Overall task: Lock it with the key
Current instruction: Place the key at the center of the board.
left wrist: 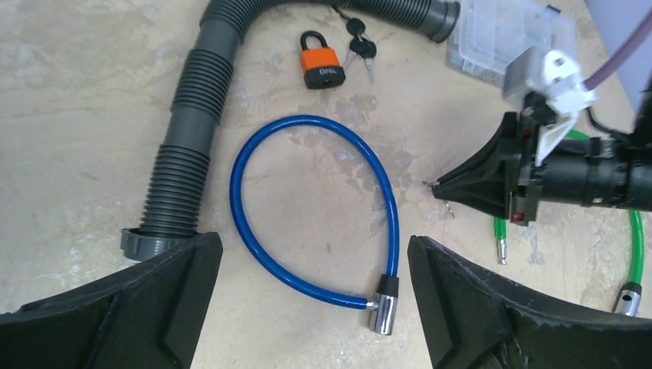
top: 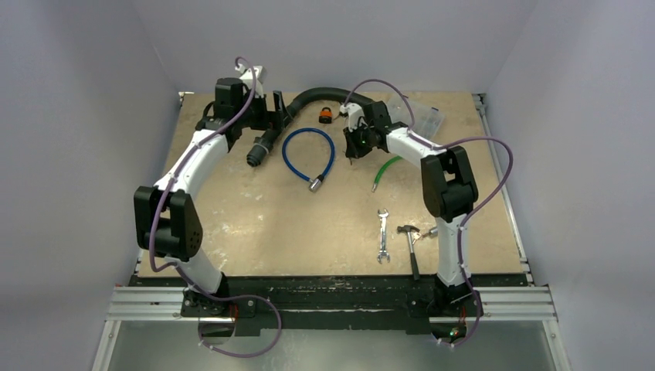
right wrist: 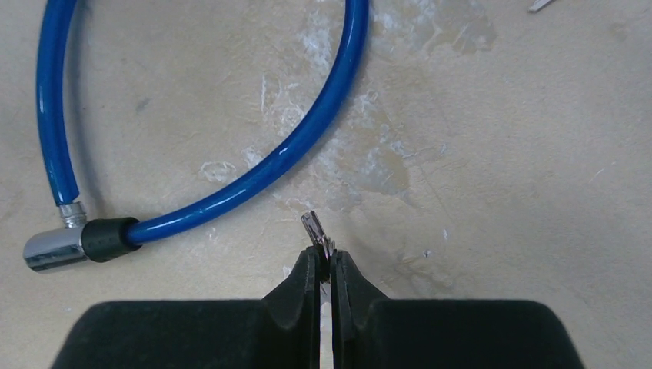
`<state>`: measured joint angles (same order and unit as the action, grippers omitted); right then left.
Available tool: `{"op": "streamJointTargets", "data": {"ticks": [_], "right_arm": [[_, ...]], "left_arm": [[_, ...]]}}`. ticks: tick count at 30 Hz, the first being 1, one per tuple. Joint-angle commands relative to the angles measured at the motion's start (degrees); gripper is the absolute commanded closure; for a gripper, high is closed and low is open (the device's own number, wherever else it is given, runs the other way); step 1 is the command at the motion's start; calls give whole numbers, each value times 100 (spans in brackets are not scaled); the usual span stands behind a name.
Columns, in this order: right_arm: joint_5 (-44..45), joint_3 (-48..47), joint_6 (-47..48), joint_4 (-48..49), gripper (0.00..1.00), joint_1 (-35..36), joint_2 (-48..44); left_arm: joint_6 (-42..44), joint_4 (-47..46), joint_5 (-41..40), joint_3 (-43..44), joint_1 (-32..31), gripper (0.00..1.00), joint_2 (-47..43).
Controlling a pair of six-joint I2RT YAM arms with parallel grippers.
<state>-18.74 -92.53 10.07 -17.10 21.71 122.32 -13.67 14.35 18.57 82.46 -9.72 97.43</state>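
A blue cable lock (top: 309, 151) (left wrist: 307, 119) (right wrist: 307, 137) lies in a closed loop on the table, its chrome lock head (left wrist: 383, 306) (right wrist: 54, 250) at the near end. My right gripper (right wrist: 324, 257) (top: 351, 154) is shut on a small key (right wrist: 314, 228). The key's blade sticks out past the fingertips, just above the table and to the right of the loop, apart from the lock head. My left gripper (left wrist: 314, 242) (top: 270, 116) hangs wide open above the loop with nothing between its fingers.
An orange padlock (left wrist: 321, 65) with a bunch of keys (left wrist: 360, 50) lies behind the loop. A grey corrugated hose (left wrist: 192, 131) curves round the left and back. A green cable (left wrist: 636, 238) and a clear plastic box (left wrist: 507, 31) are at the right. A wrench (top: 382, 236) and a hammer (top: 411, 247) lie nearer.
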Motion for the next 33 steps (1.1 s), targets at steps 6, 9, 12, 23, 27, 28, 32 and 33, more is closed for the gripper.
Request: {"op": "streamJointTargets", "data": {"ticks": [6, 9, 12, 23, 27, 28, 32, 33], "right_arm": [[-16, -267, -57, 67, 75, -3, 241], [-204, -275, -49, 84, 53, 1, 133], [-446, -295, -78, -34, 43, -16, -121], [-1173, -350, 1755, -2129, 7, -1187, -1410], [-1245, -414, 2561, -3149, 10, -1868, -1562], [-1178, -373, 2708, -3294, 12, -2029, -1614], [-799, 48, 2961, -3414, 13, -2751, -1858], [-646, 85, 3069, -3447, 13, -2904, -1856]], "left_arm": [[160, -138, -251, -180, 31, 0, -670], [158, -247, -189, -282, 31, 0, -760], [190, -278, -132, -325, 26, 0, -794], [1097, 57, 1220, -362, -35, 0, -984], [1206, 234, 1375, -344, -111, 0, -1014], [1218, 257, 1360, -344, -140, 0, -1026], [1496, 301, 994, -417, -463, 0, -1165], [1638, 313, 774, -446, -616, 0, -1222]]}}
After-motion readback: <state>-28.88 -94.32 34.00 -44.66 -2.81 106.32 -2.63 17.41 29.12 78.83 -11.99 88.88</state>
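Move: The right hand already holds the keys; the bare board spot for them is about 5 cm straight below it. The blue cable lock's metal barrel lies 11 cm left and 8 cm back of this hand, its loop's middle 13 cm left and 4 cm ahead; the green cable's loose tip is 8 cm right and 9 cm back. From the raised, open left hand, the spot is roughly 22 cm right, level in reach, and 20 cm down. Straight down by about 2.5 cm goes the right hand, bringing the keys to the board; its fingers open wide and let go of them, then it lifts and sweeps some 20 cm to the right, over the green cable. The empty left hand, still open, first rises slightly, then draws back and to the right, turning about 15 degrees clockwise. ##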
